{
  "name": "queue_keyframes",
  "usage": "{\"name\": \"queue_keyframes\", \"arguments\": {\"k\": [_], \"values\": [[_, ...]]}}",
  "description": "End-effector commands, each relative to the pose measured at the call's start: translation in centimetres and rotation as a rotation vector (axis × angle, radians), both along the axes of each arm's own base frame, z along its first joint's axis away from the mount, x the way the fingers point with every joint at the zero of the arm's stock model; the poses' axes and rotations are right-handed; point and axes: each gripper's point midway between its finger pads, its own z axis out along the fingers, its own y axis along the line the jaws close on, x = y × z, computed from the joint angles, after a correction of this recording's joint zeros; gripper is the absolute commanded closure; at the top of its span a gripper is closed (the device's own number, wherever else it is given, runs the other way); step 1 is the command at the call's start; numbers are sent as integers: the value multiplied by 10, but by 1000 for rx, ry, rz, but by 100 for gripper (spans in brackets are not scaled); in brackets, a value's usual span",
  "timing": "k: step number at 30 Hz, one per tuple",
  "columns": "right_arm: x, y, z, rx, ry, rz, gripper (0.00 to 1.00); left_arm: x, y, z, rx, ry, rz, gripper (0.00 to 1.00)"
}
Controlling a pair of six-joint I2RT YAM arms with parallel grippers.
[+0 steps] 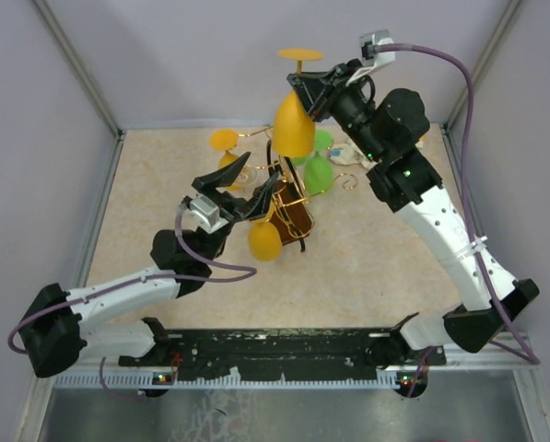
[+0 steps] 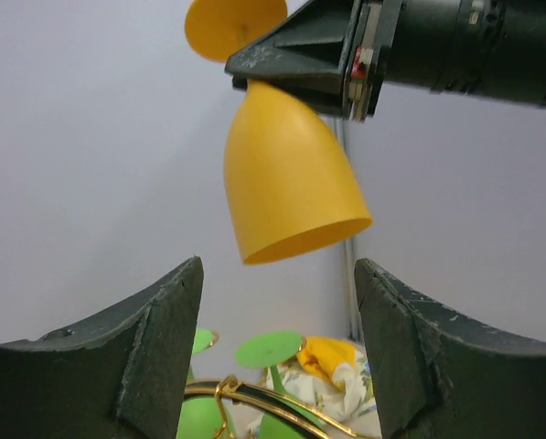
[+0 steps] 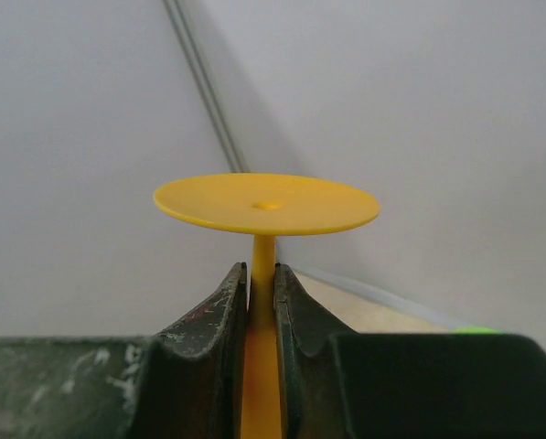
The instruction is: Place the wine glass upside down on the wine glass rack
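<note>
A yellow wine glass [image 1: 293, 127] hangs upside down in the air above the wine glass rack [image 1: 291, 214], a gold wire stand on a dark wooden base. My right gripper [image 1: 299, 83] is shut on its stem just under the round foot [image 3: 266, 203], and its fingers [image 3: 222, 302] press the stem from both sides. My left gripper [image 1: 245, 182] stands open, high above the rack's left side, apart from the glass. In the left wrist view the bowl [image 2: 286, 183] hangs mouth down above and between that gripper's [image 2: 277, 274] spread fingers, and the gold wire [image 2: 282, 402] shows below.
Two other yellow glasses [image 1: 264, 239] and green glasses [image 1: 319, 170] hang on the rack. A patterned white and yellow cloth [image 2: 337, 375] lies behind it near the back right corner. Grey walls close in the table on three sides.
</note>
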Motion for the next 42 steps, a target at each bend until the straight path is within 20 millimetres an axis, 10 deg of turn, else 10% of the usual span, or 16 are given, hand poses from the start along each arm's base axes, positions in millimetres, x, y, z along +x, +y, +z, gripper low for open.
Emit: {"name": "queue_keyframes", "arguments": {"k": [1,19,32,42], "values": [[-5,-58,35,-92,-107,-266,100,15,-7,-29,174,146,51,27],[-57,-166,-106,-462,121,-578,100,108,58,-30,278,589,233,26],[-77,-142,-190,-502,110,-389,100,116,76,-36,270,608,290,26],[-86,-134,-211,-388,-63,-355,100,121,76,-47,264,621,293,26]]}}
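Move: The empty right-front hook of the rack, where the orange wine glass held upside down by its stem in the right hand is bound, lies about 13 cm to that hand's right, 3 cm back and some 25 cm below. From that hook, the nearer green glass hangs roughly 9 cm farther out and 7 cm left, the hanging orange glass about 20 cm left and 8 cm back. From the open left hand the hook is about 9 cm ahead, 21 cm right and 15 cm lower. The held orange glass, foot up, is swept right and slightly back, then brought steeply down towards the empty hook, some 25 cm lower in all; the right hand keeps its grip on the stem while rolling its left side down and swinging clockwise. The free left hand, still open, reaches forward and left over the rack's left side, tipping its fingers down about 35 degrees, then waits. ##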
